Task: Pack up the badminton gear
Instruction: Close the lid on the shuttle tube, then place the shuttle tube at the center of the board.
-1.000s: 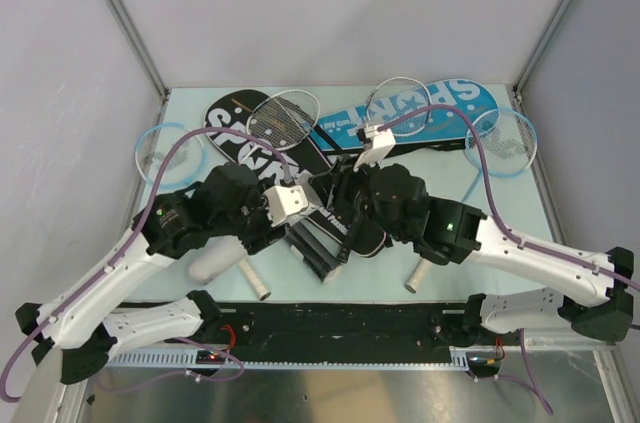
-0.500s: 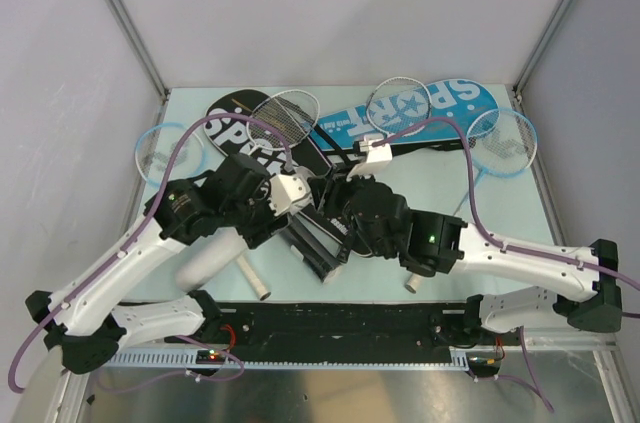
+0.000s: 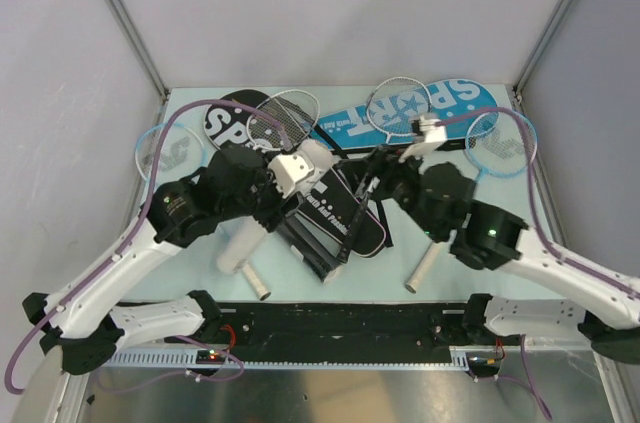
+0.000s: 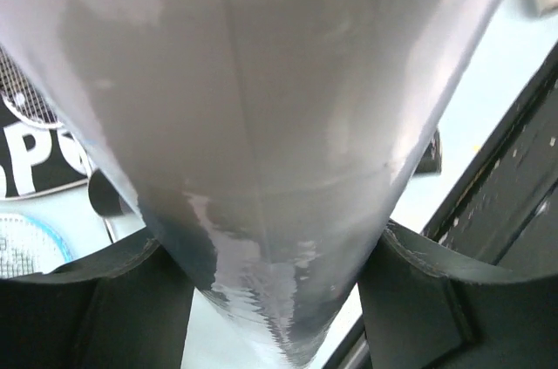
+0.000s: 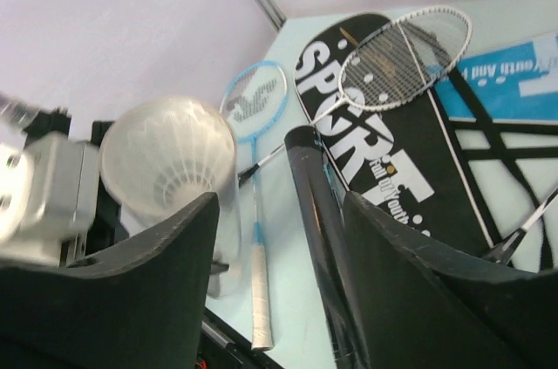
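My left gripper [image 4: 275,299] [image 3: 268,213] is shut on the long white tube [image 4: 261,125] [image 3: 238,248], which is held tilted over the left middle of the table. The white shuttlecock [image 5: 166,160] sits in the tube's open mouth. To the right of that mouth my right gripper [image 5: 279,238] [image 3: 385,171] is open. A black tube [image 5: 314,212] [image 3: 355,211] lies on the table, well below its empty jaws. The black SPORT cover [image 3: 335,208] [image 5: 384,151] lies under both grippers, and the blue cover [image 3: 440,103] lies at the back right.
Silver rackets [image 3: 285,113] [image 3: 395,103] rest on the covers at the back. Light-blue rackets lie at the far left [image 3: 165,148] and far right [image 3: 505,138]. White racket grips [image 3: 425,263] [image 3: 255,283] point toward the near edge. Frame posts stand at the back corners.
The right gripper has opened and drawn back to the right, away from the tube mouth. The left arm has tilted the white tube and shifted it slightly right.
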`<state>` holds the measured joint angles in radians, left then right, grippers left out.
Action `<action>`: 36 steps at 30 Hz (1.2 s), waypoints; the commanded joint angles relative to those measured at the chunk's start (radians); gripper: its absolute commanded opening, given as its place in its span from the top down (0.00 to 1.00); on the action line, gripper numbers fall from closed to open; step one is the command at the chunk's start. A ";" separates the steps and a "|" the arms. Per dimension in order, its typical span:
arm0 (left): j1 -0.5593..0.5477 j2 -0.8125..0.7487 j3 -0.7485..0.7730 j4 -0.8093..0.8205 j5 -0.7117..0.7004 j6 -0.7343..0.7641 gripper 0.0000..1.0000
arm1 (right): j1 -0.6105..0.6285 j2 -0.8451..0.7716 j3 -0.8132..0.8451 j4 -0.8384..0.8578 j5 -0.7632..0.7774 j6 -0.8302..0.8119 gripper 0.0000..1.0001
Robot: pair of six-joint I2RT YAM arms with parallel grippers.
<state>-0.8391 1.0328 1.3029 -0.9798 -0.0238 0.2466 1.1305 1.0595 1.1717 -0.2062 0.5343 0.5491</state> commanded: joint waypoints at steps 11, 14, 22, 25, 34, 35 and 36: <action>-0.001 0.097 0.210 0.300 0.032 -0.355 0.65 | -0.060 -0.355 -0.153 -0.038 -0.258 -0.188 0.04; -0.026 0.171 0.243 0.339 0.030 -0.404 0.65 | -0.055 -0.428 -0.165 -0.074 -0.209 -0.162 0.01; -0.082 0.476 0.423 0.373 0.013 -0.500 0.61 | -0.046 -0.623 -0.165 -0.190 -0.070 -0.167 0.02; -0.096 0.602 0.508 0.374 0.016 -0.540 0.60 | -0.046 -0.682 -0.157 -0.241 -0.034 -0.176 0.02; -0.133 0.992 0.825 0.373 0.061 -0.652 0.59 | -0.046 -0.735 -0.118 -0.335 0.015 -0.236 0.02; -0.136 1.026 0.852 0.373 0.066 -0.667 0.59 | -0.045 -0.733 -0.117 -0.338 0.016 -0.241 0.02; -0.137 1.065 0.884 0.372 0.069 -0.685 0.58 | -0.046 -0.730 -0.116 -0.341 0.018 -0.248 0.02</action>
<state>-0.9596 2.0144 2.0521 -0.6571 0.0120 -0.3470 1.0801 0.3313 1.0172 -0.5148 0.5190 0.3450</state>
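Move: The left hand holds the white shuttle tube, and the clear strip of table beside the black bag lies about 32 cm to its right, 12 cm ahead and 25 cm below. Nearer on that table, the silver racket's dark handle is roughly 17 cm right and 8 cm ahead, and the black tube some 4 cm left and 6 cm ahead. The tube's upper end is about 7 cm left of the right hand, 1 cm ahead and 3 cm below it. The left hand keeps its grip on the white shuttle tube and swings it some 27 cm to the right and 12 cm forward, first rising about 8 cm, then sinking towards the clear strip beyond the black bag while the wrist tilts by some 30 degrees, left side dropping and fingers tipping down. The right hand, already off the tube's end, backs out of the way to the right by about 19 cm and some 8 cm towards its base, rising a little, its fingers spreading from part open to fully wide with nothing in them. ##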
